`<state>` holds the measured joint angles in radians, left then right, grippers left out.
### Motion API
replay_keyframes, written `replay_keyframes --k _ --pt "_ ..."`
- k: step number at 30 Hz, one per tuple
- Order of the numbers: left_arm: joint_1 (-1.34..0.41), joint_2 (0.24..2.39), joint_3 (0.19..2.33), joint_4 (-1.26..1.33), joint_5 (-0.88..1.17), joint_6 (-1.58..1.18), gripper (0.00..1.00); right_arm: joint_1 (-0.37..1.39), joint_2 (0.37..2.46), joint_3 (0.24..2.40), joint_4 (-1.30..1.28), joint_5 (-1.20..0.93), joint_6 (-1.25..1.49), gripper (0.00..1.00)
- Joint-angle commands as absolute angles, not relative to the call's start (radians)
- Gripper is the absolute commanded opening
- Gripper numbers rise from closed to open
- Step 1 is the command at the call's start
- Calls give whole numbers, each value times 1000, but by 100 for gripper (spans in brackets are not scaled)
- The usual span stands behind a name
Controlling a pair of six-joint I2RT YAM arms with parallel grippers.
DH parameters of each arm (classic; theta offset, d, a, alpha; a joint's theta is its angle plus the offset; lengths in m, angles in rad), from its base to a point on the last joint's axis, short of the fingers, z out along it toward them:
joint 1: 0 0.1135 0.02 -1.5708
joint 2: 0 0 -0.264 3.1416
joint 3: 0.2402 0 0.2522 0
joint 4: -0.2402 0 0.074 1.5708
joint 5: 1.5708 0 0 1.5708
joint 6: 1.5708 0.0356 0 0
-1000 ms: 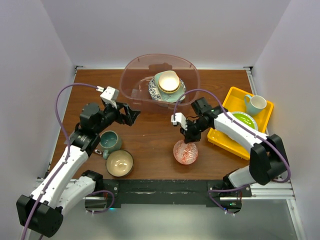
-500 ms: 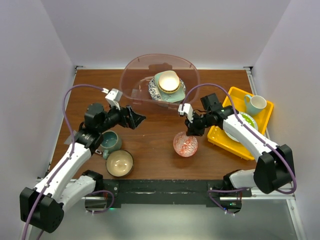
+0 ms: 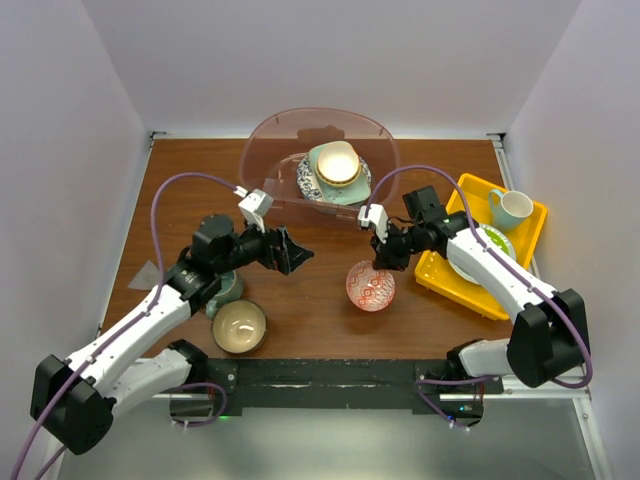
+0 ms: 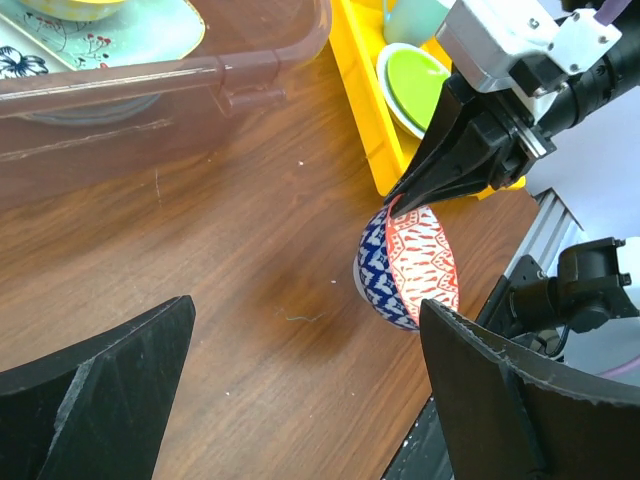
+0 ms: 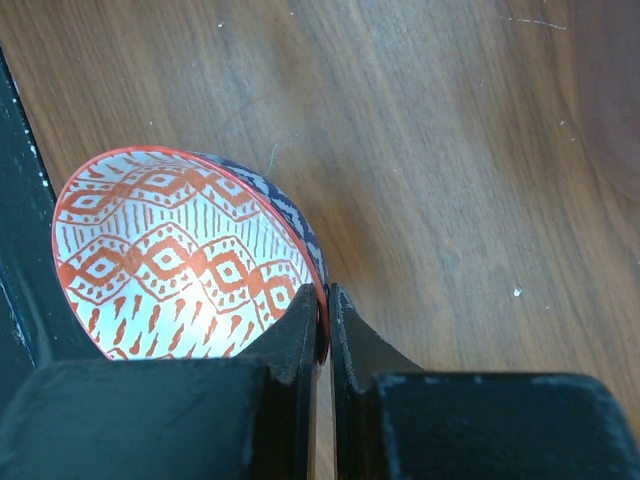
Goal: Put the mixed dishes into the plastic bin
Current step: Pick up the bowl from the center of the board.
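My right gripper (image 3: pixel 382 264) is shut on the rim of a small bowl (image 3: pixel 370 289) with a red pattern inside and a blue one outside. The bowl tilts just above the table; in the right wrist view its rim (image 5: pixel 170 250) is pinched between the right gripper (image 5: pixel 323 300). My left gripper (image 3: pixel 292 250) is open and points at that bowl (image 4: pixel 410 265) from the left, a short gap away. The plastic bin (image 3: pixel 258 165) at the back holds a blue-patterned plate, a mint square dish (image 3: pixel 330 165) and a small bowl. A tan bowl (image 3: pixel 239 325) and a teal mug (image 3: pixel 222 288) sit under the left arm.
A yellow tray (image 3: pixel 468 192) at the right holds a lime-green plate (image 3: pixel 490 240) and a pale mug (image 3: pixel 510 208). In the left wrist view the bin's wall (image 4: pixel 200 80) and the tray's edge (image 4: pixel 365 100) lie beyond the bowl. White walls close in the table.
My left arm has swung right, from the table's left side toward the patterned bowl. My right gripper drew the bowl slightly back and tilted it, then held still.
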<state>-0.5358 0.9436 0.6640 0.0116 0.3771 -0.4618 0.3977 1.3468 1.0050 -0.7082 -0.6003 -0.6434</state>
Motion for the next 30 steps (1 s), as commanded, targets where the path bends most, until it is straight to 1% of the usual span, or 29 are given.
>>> replay_keyframes --k 1,8,21,30 --pt "-566 950 712 34 318 -483 100 393 1312 999 -667 -634 -620 0" --pt "-653 968 721 40 253 -503 100 393 1312 997 -661 -630 -615 0" --pt "-808 1012 750 31 40 -561 100 390 1313 991 -652 -620 -607 0" --pt "-913 1080 781 21 -80 -609 100 390 1312 989 -644 -614 -601 0"
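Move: The bowl hangs by its rim from the right fingers, its middle some 15 cm to the left gripper's right, 6 cm back and about 11 cm lower. The plastic bin is roughly 20 cm ahead of the left gripper, 5 cm right and 15 cm below. From the right gripper, the bowl's middle is about 4 cm back, 1 cm left and 3 cm down; the yellow tray is around 24 cm right, 4 cm ahead and 10 cm down. Bring the left gripper, fingers kept wide open, about 6 cm to the right and some 3 cm back towards the bowl hanging from the other hand, letting it sink slightly near the end with barely any wrist turn. Hold the right gripper in place meanwhile, still shut on the bowl's rim. ##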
